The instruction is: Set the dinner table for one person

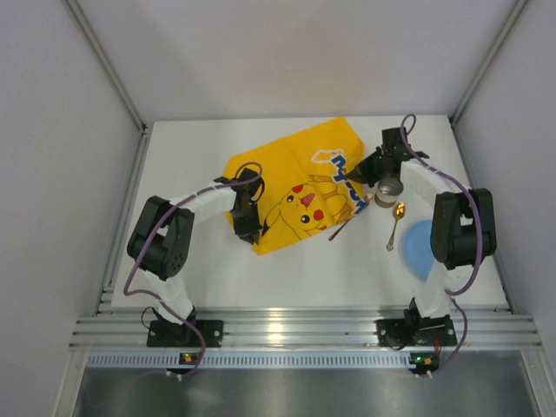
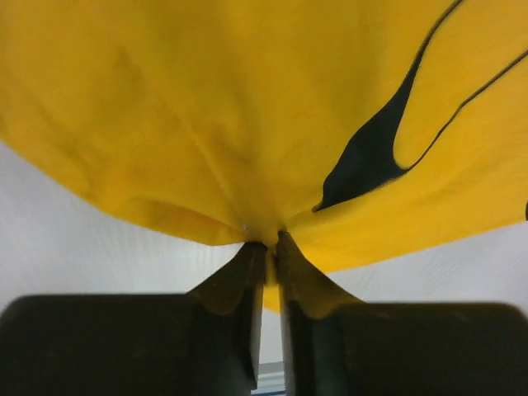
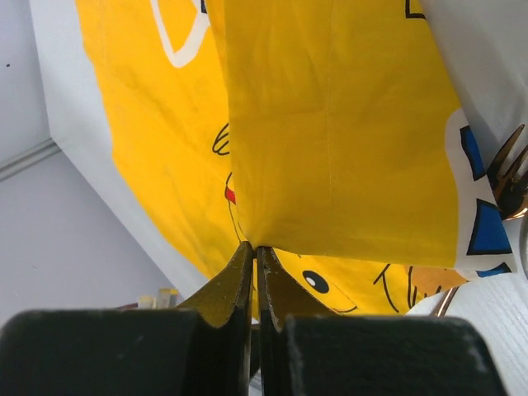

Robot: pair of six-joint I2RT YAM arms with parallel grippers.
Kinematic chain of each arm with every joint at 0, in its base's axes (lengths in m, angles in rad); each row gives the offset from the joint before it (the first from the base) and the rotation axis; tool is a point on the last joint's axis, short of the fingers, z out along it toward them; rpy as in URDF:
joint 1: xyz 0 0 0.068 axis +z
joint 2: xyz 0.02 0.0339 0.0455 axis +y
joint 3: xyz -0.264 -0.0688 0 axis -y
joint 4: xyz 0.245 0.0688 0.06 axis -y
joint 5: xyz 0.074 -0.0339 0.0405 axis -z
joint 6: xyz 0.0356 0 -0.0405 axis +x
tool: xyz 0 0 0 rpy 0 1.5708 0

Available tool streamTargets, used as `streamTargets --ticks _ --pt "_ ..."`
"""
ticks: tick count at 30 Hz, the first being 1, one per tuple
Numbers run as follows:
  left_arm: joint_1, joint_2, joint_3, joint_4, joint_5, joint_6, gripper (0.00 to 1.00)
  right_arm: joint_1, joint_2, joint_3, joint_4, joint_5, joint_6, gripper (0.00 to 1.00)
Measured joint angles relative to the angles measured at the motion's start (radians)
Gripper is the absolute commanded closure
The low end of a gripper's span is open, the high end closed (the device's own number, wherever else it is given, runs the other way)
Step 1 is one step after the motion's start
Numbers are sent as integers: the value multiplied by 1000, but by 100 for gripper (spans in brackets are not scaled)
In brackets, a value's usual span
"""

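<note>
The yellow Pikachu-print mat lies slanted on the white dinner table, its far right part lifted and folded over. My left gripper is at the mat's near left edge. In the left wrist view this gripper is shut on a pinch of the yellow cloth. My right gripper is at the mat's right edge. In the right wrist view it is shut on the folded cloth edge.
A dark-handled fork lies partly under the mat's right corner, its tines visible at the right wrist view's edge. A gold spoon lies right of it. A blue plate is partly hidden under the right arm. A small brownish round object sits near the right wrist.
</note>
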Motion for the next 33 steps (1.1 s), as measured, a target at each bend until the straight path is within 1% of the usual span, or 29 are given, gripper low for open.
streamTargets --ticks 1,4,6,8,11,12,16,18,19,20,21,23,24,25,27,29,30,31,33 --pt "0 15 18 -1 -2 6 100 -1 2 0 -2 -3 -2 100" --pt "4 74 106 -32 -11 50 100 -5 8 1 -3 -16 -8 100" --pt "18 113 193 -67 -23 77 100 -6 24 17 -8 -32 -8 100" --pt "50 142 288 -104 -27 105 100 -6 59 68 -14 -65 -6 100" --pt "150 219 543 -175 -23 138 100 -10 142 212 -14 -121 11 100" --pt "190 259 655 -214 -10 143 100 -12 177 281 -5 -141 21 100" --pt "320 428 1122 -277 48 153 100 -31 279 527 56 -203 61 100" --pt "365 471 1298 -280 71 154 100 -51 280 571 145 -233 93 100" --pt "378 462 1323 -276 74 157 100 -62 266 568 192 -246 109 100" --pt "388 430 1313 -266 76 160 100 -77 241 545 252 -251 124 100" --pt "393 376 1267 -250 74 164 100 -95 201 495 312 -256 133 100" --pt "390 204 1068 -175 64 173 100 -138 72 354 389 -264 145 100" --pt "385 90 934 -141 55 177 100 -155 2 272 438 -265 143 100" --pt "380 -12 833 -124 51 180 100 -175 -97 166 467 -265 139 100" --pt "370 -179 669 -82 47 184 100 -200 -262 -8 499 -264 124 100" --pt "365 -336 497 -36 47 187 100 -194 -387 -149 525 -266 107 100" --pt "365 -361 456 -25 47 188 100 -183 -438 -231 554 -267 98 100" --pt "367 -403 375 -5 45 188 100 -173 -465 -303 579 -267 91 100" --pt "371 -405 266 12 41 188 100 -156 -476 -435 591 -266 78 100"
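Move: The left hand is low at the yellow cloth's near-left corner, fingers half closed around it; the cloth's middle lies about 15 cm ahead and 11 cm right, level. The right hand already pinches the cloth's right end; the cloth's middle is about 11 cm left, 1 back and 9 lower. From the right hand, the fork lies roughly 10 cm back and 1 right, the cup 11 cm right and 2 back, both well below. Left fingers close on cloth; both hands swing it up over 20 cm and forward, then back and down. ##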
